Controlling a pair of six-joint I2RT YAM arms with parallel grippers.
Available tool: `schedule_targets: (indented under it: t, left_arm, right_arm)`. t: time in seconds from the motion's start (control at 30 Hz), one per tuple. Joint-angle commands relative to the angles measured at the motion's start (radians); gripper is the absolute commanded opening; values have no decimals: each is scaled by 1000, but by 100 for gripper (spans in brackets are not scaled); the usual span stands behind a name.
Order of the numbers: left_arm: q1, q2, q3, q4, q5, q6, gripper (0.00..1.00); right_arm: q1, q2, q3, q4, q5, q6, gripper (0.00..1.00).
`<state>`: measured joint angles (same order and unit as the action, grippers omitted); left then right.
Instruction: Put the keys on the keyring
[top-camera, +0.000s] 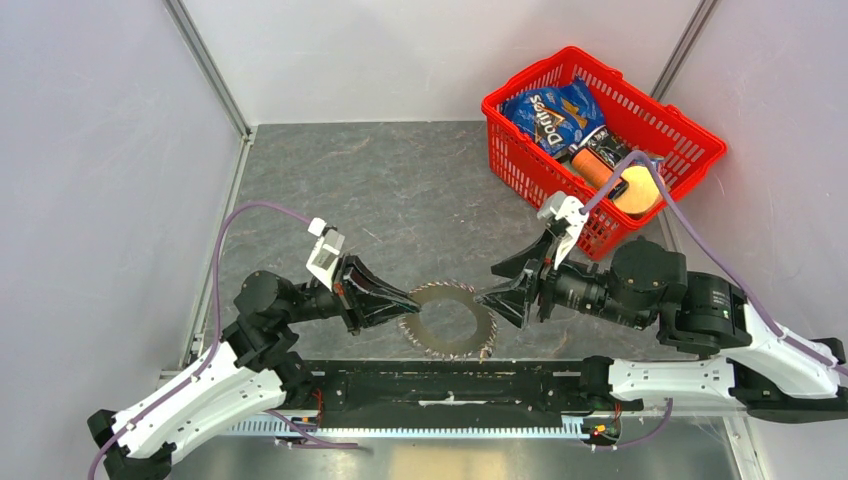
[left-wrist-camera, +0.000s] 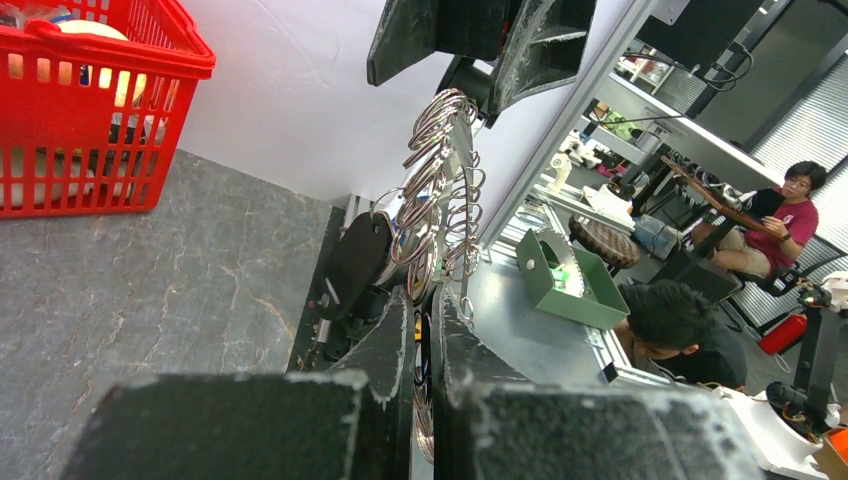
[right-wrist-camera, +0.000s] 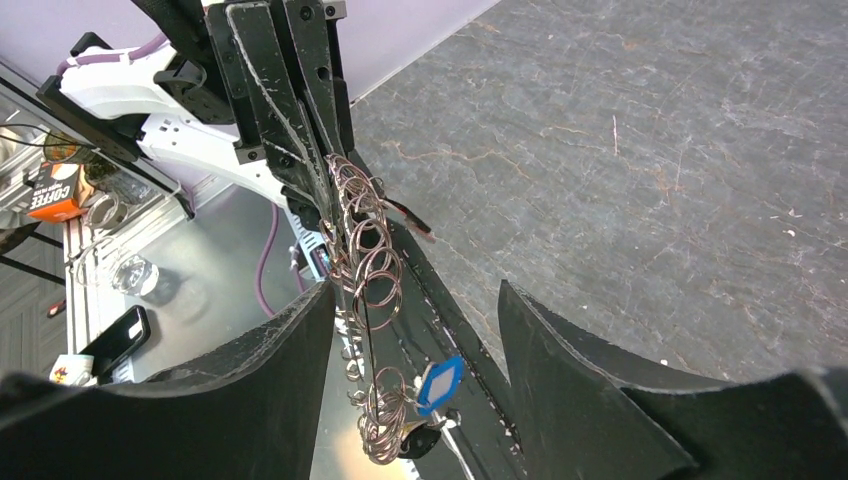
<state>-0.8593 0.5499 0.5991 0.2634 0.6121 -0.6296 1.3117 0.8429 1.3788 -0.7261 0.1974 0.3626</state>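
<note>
The keyring (top-camera: 448, 320), a toothed grey metal wheel, hangs in the air between my two arms. My left gripper (top-camera: 408, 305) is shut on its left edge. In the left wrist view the left gripper (left-wrist-camera: 424, 295) pinches the ring edge-on, with several small wire loops (left-wrist-camera: 440, 190) fanned along it and a black key (left-wrist-camera: 355, 262) hanging at the left. My right gripper (top-camera: 488, 285) stands open around the ring's right edge without touching it. In the right wrist view the right gripper (right-wrist-camera: 415, 290) frames the keyring (right-wrist-camera: 360, 260), from which a blue key (right-wrist-camera: 438, 384) and a black key (right-wrist-camera: 418, 438) dangle.
A red basket (top-camera: 700, 140) with a Doritos bag (top-camera: 555, 112) and other snacks stands at the back right, close behind the right arm. A black rail (top-camera: 450, 385) runs along the table's near edge under the ring. Pale walls close the left, back and right.
</note>
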Motion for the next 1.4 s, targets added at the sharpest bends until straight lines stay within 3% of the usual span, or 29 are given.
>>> schedule_targets:
  t: [0.0,0.4,1.0,1.37]
  left_arm:
    - [0,-4,44,51,9,-1,2]
    - [0,-43,114,-56,-93,14,2]
    - [-1,-57,140,-35,-200,-39,2]
    - [-1,-56,154,-33,-209,-50,2]
  right_arm:
    - [1,-26,3,39,29,-5,68]
    - [1,-113,-46,18,-5,12,70]
    - [2,-138,-139,-11,-155,8,71]
    - [1,-167,-231,-15,-150,-22,69]
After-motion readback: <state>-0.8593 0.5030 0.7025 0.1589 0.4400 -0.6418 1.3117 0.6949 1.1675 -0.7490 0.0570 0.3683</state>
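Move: The blue tag hangs off the keyring's lower right rim, about 5 cm back, 1 cm left and 10 cm below the open right hand; from the left hand it is some 10 cm right, 2 cm back and 7 cm lower. The black fob hangs just under it, roughly 11 cm below the right hand, 6 back and 1 left. The keyring's middle is about 6 cm left, 4 back and 5 below the right hand. The keyring, still pinched by its left rim, is lifted about 4 cm by the left hand and carried a little left and forward, turning some 10 degrees counter-clockwise. The right hand, fingers staying open and touching nothing visible, first draws about 3 cm right, clear of the rim, then swings back, partly left again, and sinks some 7 cm towards the dangling blue tag and black fob. ##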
